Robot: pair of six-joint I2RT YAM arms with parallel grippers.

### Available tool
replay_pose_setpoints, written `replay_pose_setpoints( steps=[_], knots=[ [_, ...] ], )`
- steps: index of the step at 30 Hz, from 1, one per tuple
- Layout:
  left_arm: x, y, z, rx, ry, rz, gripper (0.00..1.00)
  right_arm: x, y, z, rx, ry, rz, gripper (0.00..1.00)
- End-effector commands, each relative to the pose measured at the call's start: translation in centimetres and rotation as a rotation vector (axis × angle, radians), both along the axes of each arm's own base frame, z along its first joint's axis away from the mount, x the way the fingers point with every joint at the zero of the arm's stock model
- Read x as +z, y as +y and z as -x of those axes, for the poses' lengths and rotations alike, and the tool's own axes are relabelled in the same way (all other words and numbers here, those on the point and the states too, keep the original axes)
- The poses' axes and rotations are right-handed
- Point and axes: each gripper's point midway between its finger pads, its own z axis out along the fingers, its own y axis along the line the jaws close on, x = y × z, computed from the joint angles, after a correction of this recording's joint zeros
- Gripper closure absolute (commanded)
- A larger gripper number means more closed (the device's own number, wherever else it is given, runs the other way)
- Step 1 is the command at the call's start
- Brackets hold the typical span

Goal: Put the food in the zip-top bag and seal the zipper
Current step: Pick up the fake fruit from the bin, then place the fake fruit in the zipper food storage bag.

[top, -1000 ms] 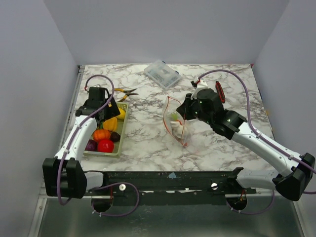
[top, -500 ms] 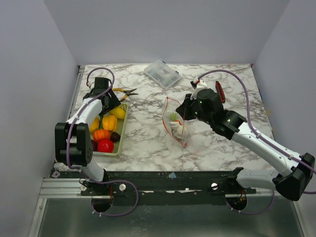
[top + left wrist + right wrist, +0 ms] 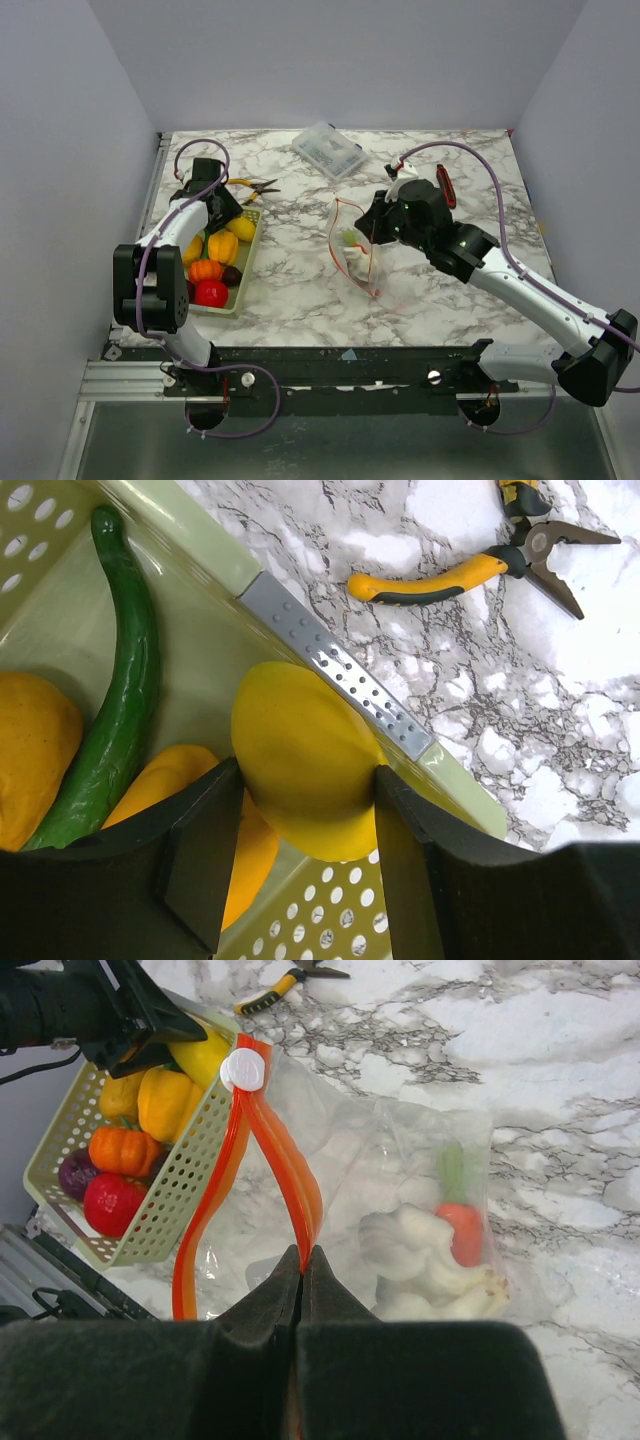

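Observation:
A pale green basket (image 3: pixel 243 270) at the left holds the food: a yellow lemon (image 3: pixel 300 740), a green cucumber (image 3: pixel 125 680), a yellow pepper (image 3: pixel 222 247), an orange pumpkin (image 3: pixel 205 271) and a red tomato (image 3: pixel 211 293). My left gripper (image 3: pixel 307 780) reaches into the basket's far end, and both fingers touch the lemon's sides. The zip-top bag (image 3: pixel 400 1160) stands mid-table with white garlic (image 3: pixel 400 1245) and a carrot (image 3: pixel 462 1230) inside. My right gripper (image 3: pixel 303 1255) is shut on the red-orange zipper (image 3: pixel 290 1160), holding the mouth open toward the basket.
Yellow-handled pliers (image 3: pixel 252 186) lie just beyond the basket. A rigid clear lidded box (image 3: pixel 328 148) sits at the back centre. A dark-red utility knife (image 3: pixel 446 187) lies behind the right arm. Grey walls enclose the marble table on three sides.
The left gripper's jaws have narrowed from wide open onto the lemon, after the arm shifted to the basket's far end. The right gripper and the bag have stayed put.

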Motion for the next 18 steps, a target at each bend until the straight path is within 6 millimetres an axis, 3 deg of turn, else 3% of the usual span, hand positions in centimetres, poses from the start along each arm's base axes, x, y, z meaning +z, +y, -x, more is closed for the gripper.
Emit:
replay_pose_setpoints(
  steps=[1,5,14,18],
  knots=[
    [1.9,0.3,0.9,0.024,-0.056,0.011,0.8,0.5,0.8,0.1,0.021,-0.006,-0.031,1.0],
    [4.8,0.2,1.8,0.021,-0.12,0.021,0.9,0.1,0.8,0.1,0.024,0.001,-0.027,1.0],
    [10.0,0.0,4.7,-0.041,-0.274,0.007,1.0,0.4,1.1,0.3,0.035,0.001,-0.043,1.0],
    [13.4,-2.3,6.2,-0.198,-0.416,0.045,1.0,0.5,1.2,0.4,0.038,0.002,-0.057,1.0]
  ],
)
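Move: My left fingers are already shut around the yellow fruit at the far end of the bin. The bag's mouth, where it is bound, lies some 27 cm to my right, about 9 cm nearer my base and roughly 7 cm higher. The yellow pepper is about 4 cm back, 3 cm left; the green cucumber 7 cm left, 3 cm back; the pliers 9 cm ahead, 3 cm right. From my right hand, the mouth is about 5 cm left, 3 cm ahead and 9 cm lower. I lift the yellow fruit up out of the bin with my left hand, about 11 cm, easing back some 5 cm over the yellow pepper with almost no travel sideways. My fingers keep their grip while the wrist tips up by about 15 degrees, and my right hand stays put, still pinching the bag's zipper edge. ##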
